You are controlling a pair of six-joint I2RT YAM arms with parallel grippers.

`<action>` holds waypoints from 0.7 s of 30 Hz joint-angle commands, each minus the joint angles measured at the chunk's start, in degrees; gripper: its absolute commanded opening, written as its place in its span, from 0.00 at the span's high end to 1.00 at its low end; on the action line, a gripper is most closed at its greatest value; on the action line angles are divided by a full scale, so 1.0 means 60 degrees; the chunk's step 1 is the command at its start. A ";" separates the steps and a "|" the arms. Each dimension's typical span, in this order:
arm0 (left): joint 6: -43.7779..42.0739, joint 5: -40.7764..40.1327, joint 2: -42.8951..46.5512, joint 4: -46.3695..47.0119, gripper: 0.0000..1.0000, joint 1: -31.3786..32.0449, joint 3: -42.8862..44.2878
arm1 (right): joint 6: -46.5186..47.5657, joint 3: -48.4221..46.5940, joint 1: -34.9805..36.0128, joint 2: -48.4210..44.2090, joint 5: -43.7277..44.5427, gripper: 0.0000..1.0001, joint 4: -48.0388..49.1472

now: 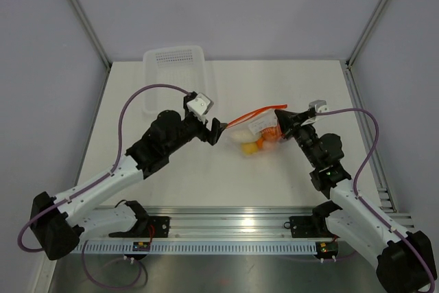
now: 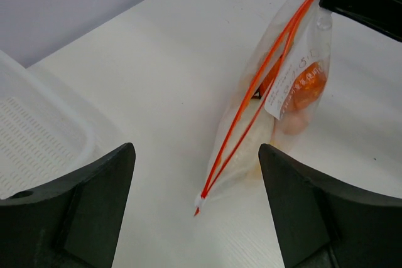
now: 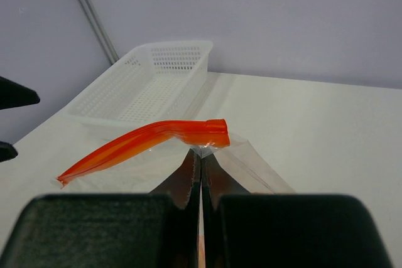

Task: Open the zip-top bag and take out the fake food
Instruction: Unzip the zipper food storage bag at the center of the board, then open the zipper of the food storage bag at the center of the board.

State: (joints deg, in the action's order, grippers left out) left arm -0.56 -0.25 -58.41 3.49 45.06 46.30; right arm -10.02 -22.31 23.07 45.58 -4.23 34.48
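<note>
The zip-top bag [image 1: 255, 127] hangs tilted over the table's middle, its red-orange zipper [image 1: 248, 115] uppermost. My right gripper [image 1: 282, 116] is shut on the clear film just under the zipper's right end [image 3: 217, 133]. Fake food lies in the bag's bottom: an orange ball [image 2: 308, 86], a yellow piece [image 1: 250, 147] and a white piece [image 1: 239, 136]. My left gripper [image 1: 218, 130] is open around the bag's free end [image 2: 200, 202], touching nothing. In the left wrist view the two red zipper tracks [image 2: 251, 101] show a narrow gap between them.
A white perforated basket [image 1: 175, 73] stands at the back of the table, left of centre, behind my left arm. Metal frame posts [image 1: 82, 15] rise at the back corners. A rail [image 1: 233, 228] runs along the near edge.
</note>
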 commanded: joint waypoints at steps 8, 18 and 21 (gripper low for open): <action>-0.0844 0.0362 -0.1484 0.0387 0.29 -0.0039 0.1306 | 0.0161 -0.0223 -0.0036 0.0005 -0.0642 0.99 0.0626; -0.1167 0.1141 -0.2627 -0.0331 0.40 0.0034 0.1979 | 0.0001 -0.0252 -0.0051 0.0123 -0.0833 0.99 0.0699; -0.1240 0.0893 -0.2935 -0.0552 0.48 0.0093 0.2214 | -0.0043 -0.0194 -0.0037 0.0020 -0.0862 0.99 0.0699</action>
State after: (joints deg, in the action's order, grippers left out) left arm -6.50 4.67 -74.96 0.67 45.23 56.58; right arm -10.00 -22.31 23.07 46.30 -8.12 35.00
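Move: Just ahead of the open left fingers, the left end of the bag's red zip hangs about 3 cm to the right, 2 cm farther out and some 4 cm lower. The fake food inside the bag lies about 15 cm right of the left hand, 1 cm back and 10 cm below; the white basket stands roughly 18 cm left and 20 cm ahead of that hand. From the right hand, still pinching the bag by the zip's other end, the zip's left end is about 21 cm left, 6 cm back and 4 cm lower. Coming in over the zip's left end, the left hand first edges forward, then goes right and down along the red strip, about 5 cm right, some 3 cm down and 3 cm forward in all. The hand rolls some 10 degrees, its left side rising, while its wide-open fingers close to about half, one tip ending close against the strip. The right hand keeps its pinch, easing about 1 cm left. ##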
